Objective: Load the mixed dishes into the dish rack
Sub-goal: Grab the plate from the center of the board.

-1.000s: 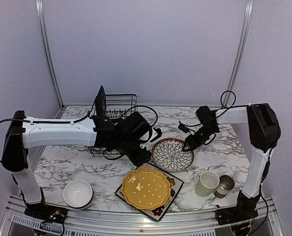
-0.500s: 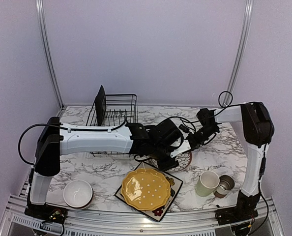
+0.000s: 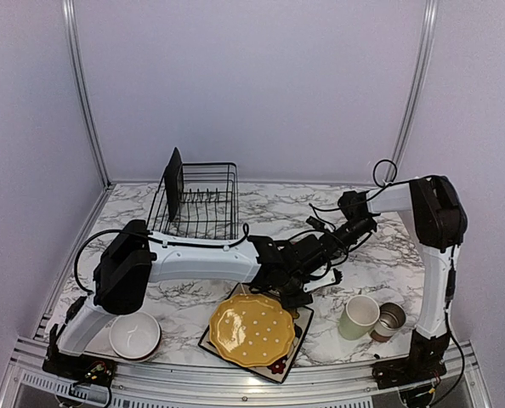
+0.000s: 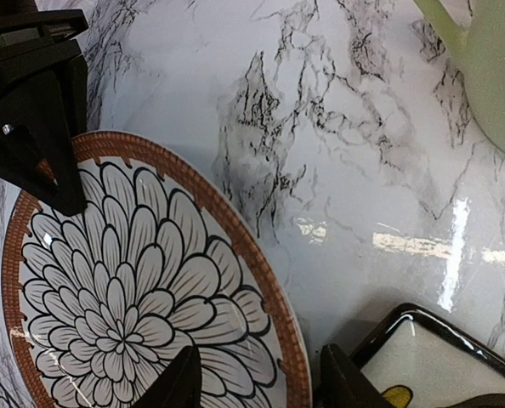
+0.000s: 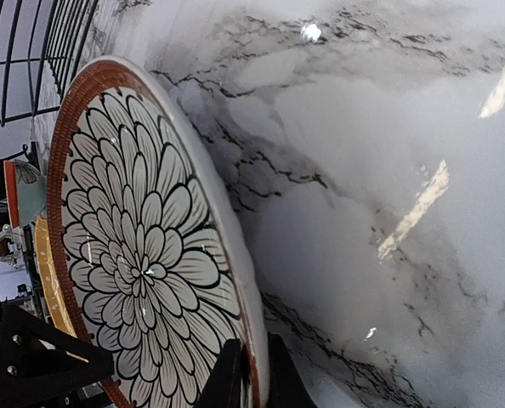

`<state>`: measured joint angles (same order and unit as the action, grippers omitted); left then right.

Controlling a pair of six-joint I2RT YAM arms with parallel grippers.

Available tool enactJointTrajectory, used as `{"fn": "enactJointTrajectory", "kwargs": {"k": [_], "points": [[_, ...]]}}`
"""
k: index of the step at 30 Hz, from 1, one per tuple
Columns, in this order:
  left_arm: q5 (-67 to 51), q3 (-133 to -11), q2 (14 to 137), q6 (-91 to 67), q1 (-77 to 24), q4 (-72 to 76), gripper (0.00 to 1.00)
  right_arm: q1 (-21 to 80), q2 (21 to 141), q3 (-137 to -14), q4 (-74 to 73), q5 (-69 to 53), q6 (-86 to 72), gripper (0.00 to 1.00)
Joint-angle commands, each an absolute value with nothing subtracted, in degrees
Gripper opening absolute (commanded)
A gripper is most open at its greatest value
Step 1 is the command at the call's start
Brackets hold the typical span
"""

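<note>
A round plate with a black-and-white flower pattern and a brown rim (image 4: pixel 125 289) lies on the marble between both arms. My right gripper (image 5: pixel 254 378) is shut on its far rim, and the plate (image 5: pixel 142 246) looks tilted in the right wrist view. My left gripper (image 4: pixel 261 387) is open, its fingers straddling the near rim. The dish rack (image 3: pixel 203 202) stands at the back left with a black square plate (image 3: pixel 174 182) upright in it. A yellow dotted plate (image 3: pixel 251 328) rests on a black-rimmed cream square plate (image 3: pixel 280 365). A white bowl (image 3: pixel 135 333), a pale green mug (image 3: pixel 358 316) and a grey-brown cup (image 3: pixel 389 320) stand near the front.
The left arm (image 3: pixel 193 259) stretches low across the middle of the table, just in front of the rack. The green mug (image 4: pixel 499 68) and a corner of the black-rimmed cream square plate (image 4: pixel 439 357) lie close to the left gripper. Cables hang by the right arm.
The left arm has swung right from beside the rack to the flower plate. The right gripper has shut on the plate's rim.
</note>
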<state>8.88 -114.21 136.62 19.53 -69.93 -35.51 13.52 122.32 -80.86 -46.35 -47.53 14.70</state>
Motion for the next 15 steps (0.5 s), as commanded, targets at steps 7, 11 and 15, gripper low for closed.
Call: {"fn": "enactJointTrajectory", "kwargs": {"k": [7, 11, 15], "points": [[15.34, -119.75, 141.37, 20.35, -70.58, -37.26, 0.41, 14.01, 123.03, -81.66, -50.77, -53.84, 15.95, 0.09], [16.9, -120.57, 142.5, 20.88, -70.58, -37.26, 0.35, 13.82, 122.55, -81.47, -50.98, -54.28, 16.17, 0.09], [17.81, -120.67, 142.82, 21.29, -70.53, -37.25, 0.25, 13.19, 122.1, -81.54, -50.94, -54.41, 16.17, 0.12]]}}
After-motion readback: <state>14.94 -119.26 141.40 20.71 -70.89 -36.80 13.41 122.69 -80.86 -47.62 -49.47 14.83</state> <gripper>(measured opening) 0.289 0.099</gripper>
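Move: The plate's middle is about 8 cm ahead of the left hand and 1 cm to its left, a few centimetres lower, with the near rim between that hand's open fingers. From the right hand, already gripping the rim's far right side, the plate's middle is some 8 cm left and 5 cm back. Counted from the left hand, the yellow plate lies about 12 cm left and 10 cm back, the green mug 13 cm right and 7 cm back. The left hand eases about 1 cm forward and 1.5 cm down over the plate's near rim, its wrist tilting some 5 degrees, while its fingers close from half open to less than a third, one over the patterned face and the other just outside the rim; a firm pinch can't yet be seen. The right hand keeps its nearly shut grip on the far right rim, almost in place, drifting only half a centimetre back. ##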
